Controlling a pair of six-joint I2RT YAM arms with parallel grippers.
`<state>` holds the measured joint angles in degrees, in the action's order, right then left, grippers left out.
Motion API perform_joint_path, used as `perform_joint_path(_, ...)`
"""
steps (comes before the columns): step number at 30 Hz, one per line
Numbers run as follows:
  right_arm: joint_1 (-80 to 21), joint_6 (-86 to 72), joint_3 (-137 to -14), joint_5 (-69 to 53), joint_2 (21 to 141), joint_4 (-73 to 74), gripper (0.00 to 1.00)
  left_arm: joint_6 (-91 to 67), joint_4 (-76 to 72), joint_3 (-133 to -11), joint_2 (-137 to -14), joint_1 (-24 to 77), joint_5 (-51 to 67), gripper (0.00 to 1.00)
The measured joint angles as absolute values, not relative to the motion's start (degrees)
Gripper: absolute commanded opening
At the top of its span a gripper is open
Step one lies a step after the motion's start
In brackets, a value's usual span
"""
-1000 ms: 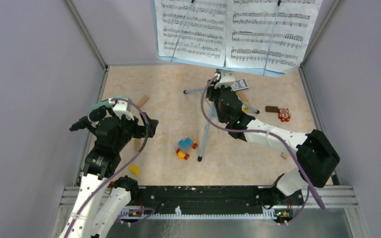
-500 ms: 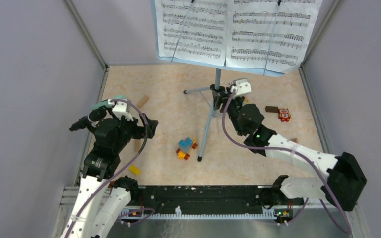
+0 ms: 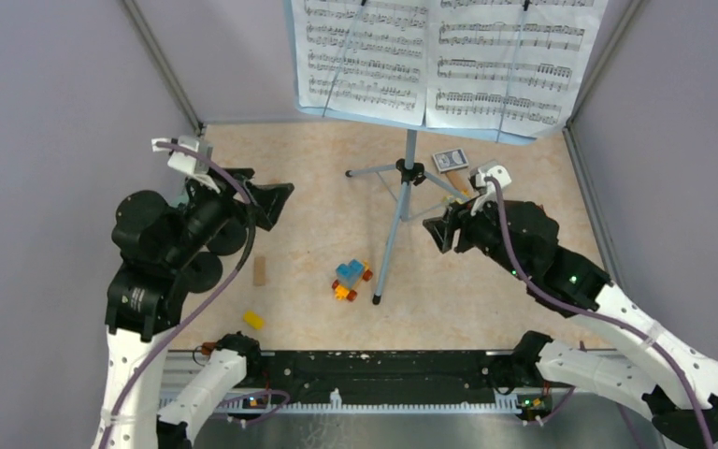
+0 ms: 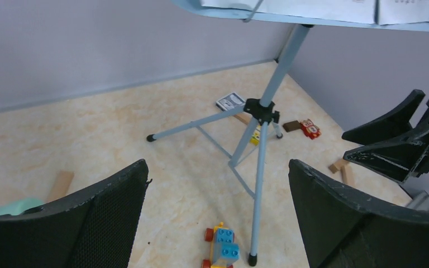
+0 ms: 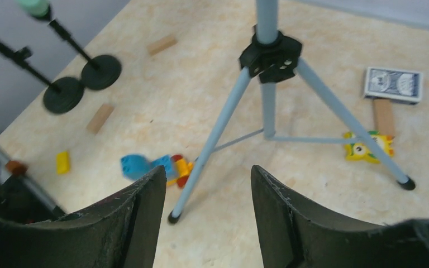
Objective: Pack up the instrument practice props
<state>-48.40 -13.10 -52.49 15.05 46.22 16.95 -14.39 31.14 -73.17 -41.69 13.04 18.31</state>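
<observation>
The pale-blue music desk (image 3: 430, 131) with white sheet-music pages (image 3: 449, 61) stands at the back on its silver tripod pole (image 3: 409, 154). The tripod's black hub (image 5: 269, 53) and legs spread over the floor. Two black round-based mic holders (image 5: 62, 95) (image 5: 100, 71) stand at the left, largely under my left arm in the top view. One carries a mint-green microphone (image 5: 33, 6). My left gripper (image 3: 266, 201) (image 4: 218, 167) is open, left of the tripod. Right of the tripod, my right gripper (image 3: 435, 232) (image 5: 207, 170) is open and holds nothing.
A toy brick car (image 3: 351, 279) lies by the near tripod foot (image 3: 376, 300). A yellow brick (image 3: 253, 320) and a tan block (image 3: 260, 271) lie near the left arm. A card deck (image 3: 450, 159), a wooden block (image 5: 384, 116) and a yellow owl toy (image 5: 363, 148) lie behind the tripod.
My right gripper let go of the tripod hub, opened, and drew back to the right and nearer. My left arm rose and moved slightly back, partly uncovering the round bases.
</observation>
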Motion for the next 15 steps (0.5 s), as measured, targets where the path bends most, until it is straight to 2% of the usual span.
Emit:
perform_joint_path(5, -48.51, -15.73, -61.67, 4.97, 44.56, 31.53, 0.56, -14.87, 31.51, -82.52, -49.25, 13.04, 26.89, 0.99)
perform_joint_path(9, -48.6, -17.47, -74.26, -0.19, 46.35, 40.25, 0.55, -16.49, 28.99, -91.02, -56.31, 13.04, 35.94, 0.99)
perform_joint_path(15, -48.6, -18.2, -89.86, -3.14, 49.01, 44.45, 0.54, -21.15, 17.8, -98.48, -64.75, 13.06, 46.68, 0.99)
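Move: The music stand's desk with the sheets has its middle some 20 cm ahead, 5 cm left and 25 cm above the right hand. The post lies about 16 cm ahead, 6 cm left and level. The toy car is 2 cm ahead, 17 cm left, on the table 30 cm below. From the left hand, the desk is about 21 cm ahead, 25 cm right and 12 cm up. Left hand rises about 12 cm, swinging right towards the desk; right rises 16 cm, backing from the post. ##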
